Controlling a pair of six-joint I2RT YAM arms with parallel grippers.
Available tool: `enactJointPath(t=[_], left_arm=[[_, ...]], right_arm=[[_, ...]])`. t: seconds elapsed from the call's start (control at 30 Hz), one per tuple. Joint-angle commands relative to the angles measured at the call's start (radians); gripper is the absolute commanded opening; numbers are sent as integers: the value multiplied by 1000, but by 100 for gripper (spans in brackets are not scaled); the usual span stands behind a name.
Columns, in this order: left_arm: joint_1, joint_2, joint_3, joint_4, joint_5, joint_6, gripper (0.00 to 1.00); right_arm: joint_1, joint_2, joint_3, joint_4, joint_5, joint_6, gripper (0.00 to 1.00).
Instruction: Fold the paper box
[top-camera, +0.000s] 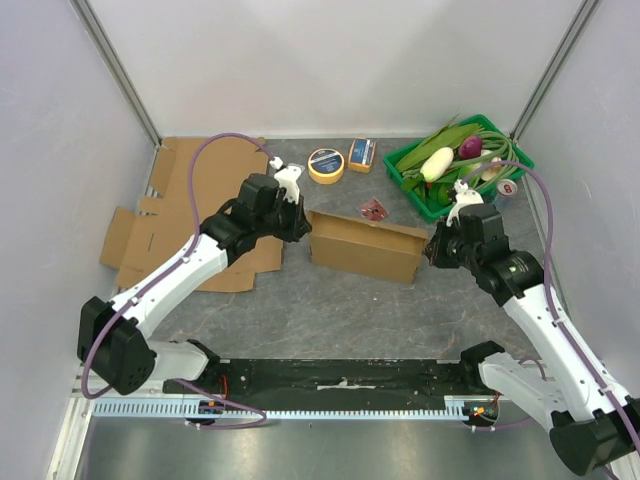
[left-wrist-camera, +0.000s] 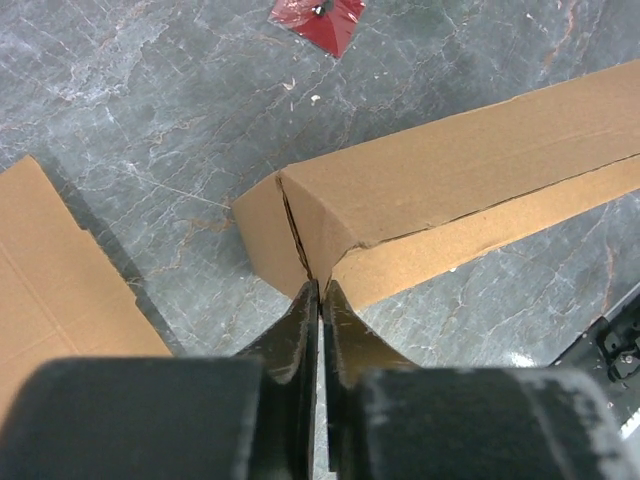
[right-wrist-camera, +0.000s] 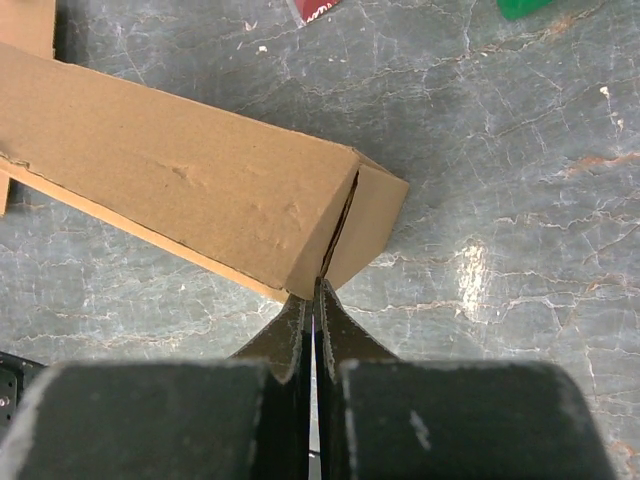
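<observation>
The brown paper box (top-camera: 365, 245) lies as a long closed shape in the middle of the table. My left gripper (top-camera: 302, 226) is shut, its tips pressed against the box's left end. In the left wrist view the tips (left-wrist-camera: 320, 286) meet the seam between the end flap and the box (left-wrist-camera: 470, 190). My right gripper (top-camera: 430, 248) is shut too, against the right end. The right wrist view shows its tips (right-wrist-camera: 318, 286) at the slit beside the end flap of the box (right-wrist-camera: 170, 190). Nothing shows between either pair of jaws.
A flat cardboard sheet (top-camera: 190, 215) lies at the left, under the left arm. Behind the box are a tape roll (top-camera: 326, 165), a small yellow and blue pack (top-camera: 362, 154) and a red packet (top-camera: 374, 209). A green basket (top-camera: 396, 158) of vegetables stands back right.
</observation>
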Motion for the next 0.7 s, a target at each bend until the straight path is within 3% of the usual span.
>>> enactJointPath(t=[0.0,0.07,0.1,0.17,0.2,0.27,0.33,0.43,0.67], left_arm=[[-9,-24,-67,-33,-8,-44,19],[-7,-67,-44,-72,8,-39,29],[-7,-87,-14,-96,17,-29,39],[17,-141,19,-157,52,-23,47],[39,-154,48,-170,145,-32,53],[141,-167,76,-161,277,-64,56],[244,-162,85,-101,452,-154,76],[297,-115,94,40,551,-280,82],[297,14,105,137,482,-453,79]], right_arm=[[14,2,-69,-4,65,9,0],[14,5,-54,2,65,6,0],[14,7,-46,2,68,-9,0],[13,14,-15,-5,73,-25,0],[16,19,-5,-10,67,-46,0],[14,33,17,-13,56,-59,0],[14,43,23,-12,35,-72,0],[14,60,29,-10,35,-80,0],[14,53,45,-13,35,-79,0]])
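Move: Between the two hands stands the paper box, its middle about 13 cm right of the left hand, 2 cm back and 5 cm lower; from the right hand it is about 14 cm left, 3 cm ahead and 5 cm lower. From the left hand, a red packet lies some 10 cm ahead and 15 cm right, the tape roll 20 cm ahead and 5 cm right, both about 10 cm below. The green crate is roughly 24 cm ahead and 7 cm right of the right hand. Opening wide, the left fingers let go of the seam at the box's left end; the hand first backs off about 3 cm towards the base and slightly left, then swings up some 9 cm and back forward, its fingers tipping flatter by about 25 degrees. The right hand stays shut at the right-end seam and eases forward 1 to 2 cm. ##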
